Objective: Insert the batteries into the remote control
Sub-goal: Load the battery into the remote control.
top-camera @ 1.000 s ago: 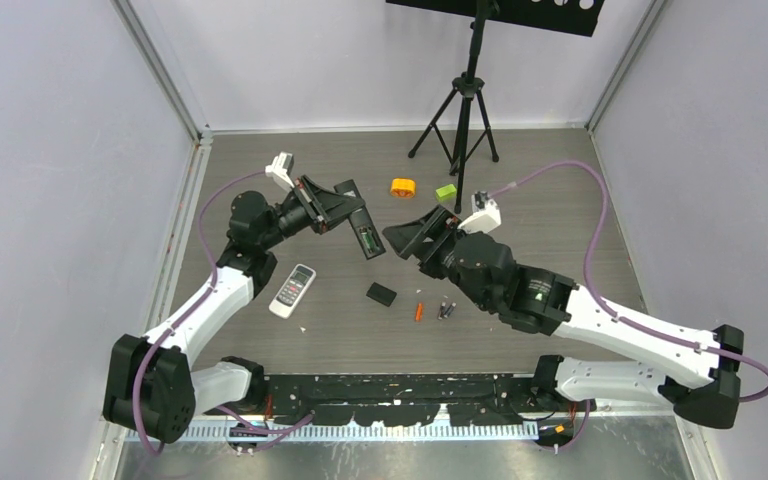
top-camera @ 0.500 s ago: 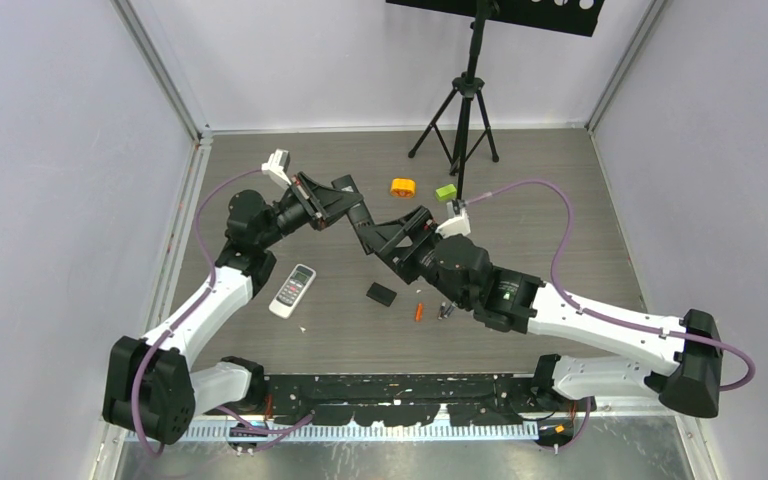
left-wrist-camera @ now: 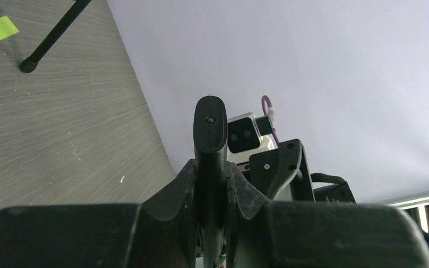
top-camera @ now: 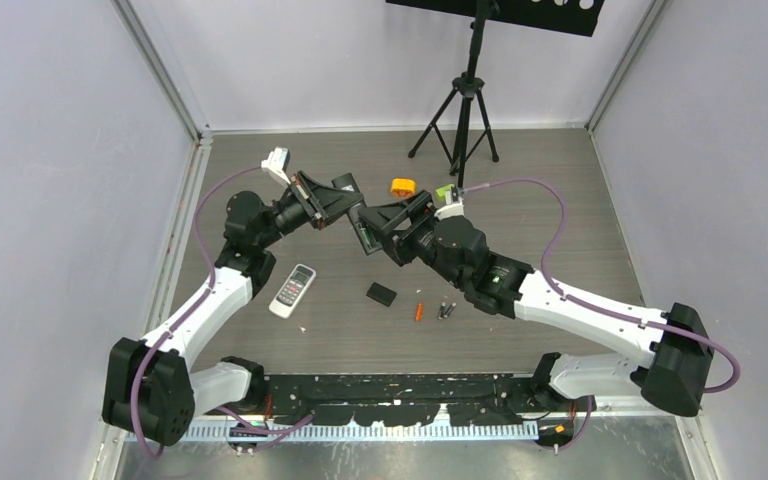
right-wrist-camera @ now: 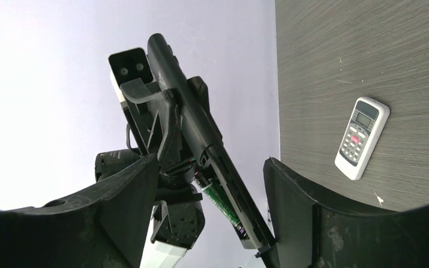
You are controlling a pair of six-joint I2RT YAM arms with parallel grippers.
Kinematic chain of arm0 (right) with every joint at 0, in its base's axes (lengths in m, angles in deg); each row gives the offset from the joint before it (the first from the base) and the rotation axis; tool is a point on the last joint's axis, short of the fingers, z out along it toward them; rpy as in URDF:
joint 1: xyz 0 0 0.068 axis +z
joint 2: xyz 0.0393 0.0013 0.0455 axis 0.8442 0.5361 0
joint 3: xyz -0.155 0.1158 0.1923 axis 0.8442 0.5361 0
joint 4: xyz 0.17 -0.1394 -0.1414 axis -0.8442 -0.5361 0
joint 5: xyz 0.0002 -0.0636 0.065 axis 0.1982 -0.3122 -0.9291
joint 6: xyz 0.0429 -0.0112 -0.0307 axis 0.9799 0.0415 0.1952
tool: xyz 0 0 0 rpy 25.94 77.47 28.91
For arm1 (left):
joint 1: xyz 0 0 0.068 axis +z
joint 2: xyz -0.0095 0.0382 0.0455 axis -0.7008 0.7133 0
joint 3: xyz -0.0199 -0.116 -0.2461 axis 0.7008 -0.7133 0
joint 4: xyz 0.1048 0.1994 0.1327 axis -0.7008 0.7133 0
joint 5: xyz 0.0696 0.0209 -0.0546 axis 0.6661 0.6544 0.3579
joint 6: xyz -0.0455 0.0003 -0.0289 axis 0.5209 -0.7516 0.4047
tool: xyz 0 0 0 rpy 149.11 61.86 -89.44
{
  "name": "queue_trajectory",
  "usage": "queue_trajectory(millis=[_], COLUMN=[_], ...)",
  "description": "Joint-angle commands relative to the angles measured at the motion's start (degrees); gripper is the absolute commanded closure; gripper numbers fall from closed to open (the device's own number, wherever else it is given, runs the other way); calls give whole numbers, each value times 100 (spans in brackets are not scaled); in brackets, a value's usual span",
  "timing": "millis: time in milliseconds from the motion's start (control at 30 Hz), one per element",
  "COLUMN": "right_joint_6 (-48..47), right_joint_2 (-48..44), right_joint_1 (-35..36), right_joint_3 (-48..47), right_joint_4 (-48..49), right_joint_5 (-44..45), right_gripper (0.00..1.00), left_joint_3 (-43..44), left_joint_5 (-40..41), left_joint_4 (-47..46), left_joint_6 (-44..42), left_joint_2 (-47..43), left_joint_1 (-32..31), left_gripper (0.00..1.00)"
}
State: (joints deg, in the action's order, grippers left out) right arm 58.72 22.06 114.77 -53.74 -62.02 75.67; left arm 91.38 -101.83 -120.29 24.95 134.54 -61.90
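My left gripper (top-camera: 343, 205) is shut on a black remote control (top-camera: 362, 236) and holds it above the table. In the left wrist view the remote (left-wrist-camera: 210, 139) stands edge-on between the pads. Its back is open, and a dark green battery (right-wrist-camera: 223, 205) lies in the compartment. My right gripper (top-camera: 380, 226) is open, its fingers straddling the remote (right-wrist-camera: 201, 134) at the compartment end; that end sits close against one finger (right-wrist-camera: 290, 201). An orange battery (top-camera: 419, 311) and two dark grey batteries (top-camera: 445, 310) lie on the table near the front.
A white remote (top-camera: 292, 290) and a black cover piece (top-camera: 381, 294) lie on the table. An orange round block (top-camera: 403, 186) and a lime green block (top-camera: 445, 192) sit behind the grippers. A tripod (top-camera: 465, 110) stands at the back.
My right arm has swung left and forward, bringing its open fingers around the held remote. The left gripper has kept its grip, shifting slightly.
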Motion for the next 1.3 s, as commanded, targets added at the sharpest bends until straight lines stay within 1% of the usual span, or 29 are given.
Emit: queue_trajectory(millis=[0,300,400,633,733,767,867,933,1033,1100,1167,1200,1233,1267], right_joint_6=[145,-50,-8,151,204,215,223,213,170,145,122,93,51,8], right_joint_2=[161,393,426,475,486,484,493,494,552,600,636,648,644,626], right_joint_1=[-148,-193,-206,-259,-285,-291,-305,-302,-304,-305,-305,-311,-320,-330], right_joint_3=[-212,-372,-363,-277,-225,-183,-44,24,82,98,111,112,112,128], right_joint_4=[452,563,572,817,892,946,1210,1291,1401,1458,1513,1531,1557,1589], right_joint_5=[-433,-865,-931,-1093,-1143,-1156,-1260,-1313,-1398,-1460,-1512,-1533,-1566,-1564], right_gripper=[28,29,39,44,50,53,64,67,72,75,75,70,63,53], left_joint_3=[152,144,144,126,109,108,108,95,73,81,91,91,95,92], left_joint_5=[-176,-155,-151,-151,-171,-171,-130,-80,-123,-140,-129,-125,-124,-124], left_joint_4=[-493,-478,-485,-508,-587,-615,-586,-633,-1031,-1079,-1001,-930,-801,-715], left_joint_6=[-9,9,12,22,121,156,371,667,1133,1247,1214,1164,1090,1023], left_joint_2=[-69,46,51,21,33,26,17,45,116,100,42,16,-8,-29], left_joint_1=[-8,-8,-8,-8,-8,-8,-8,-8,-8,-8,-8,-8,-7,-7], left_gripper=[100,100,100,100,100,100,100,100,100,100,100,100,100,100])
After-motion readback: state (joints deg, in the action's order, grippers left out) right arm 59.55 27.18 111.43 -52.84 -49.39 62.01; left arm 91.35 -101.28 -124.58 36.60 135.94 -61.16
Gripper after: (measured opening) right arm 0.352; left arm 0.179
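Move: The black remote's open battery compartment, a green battery in it, is 3 cm left of the empty right hand, 1 cm nearer the base and about level. From the left hand, which grips the remote farther out, it is roughly 6 cm back, 2 cm right and 3 cm below. Some 27 cm below the right hand lie the battery cover, 3 cm back; the orange battery, 8 back and 10 right; and the white remote, 2 back and 24 left. The black remote's battery end is taken between the right fingers: the right hand slides about 3 cm left around it, dipping 1.5 cm, then rises 2.5 cm, turning some 10 degrees counter-clockwise while the fingers close from wide to about a third open. The left hand keeps its grip, late on lifting over 1 cm and rolling about 10 degrees to raise that end. ##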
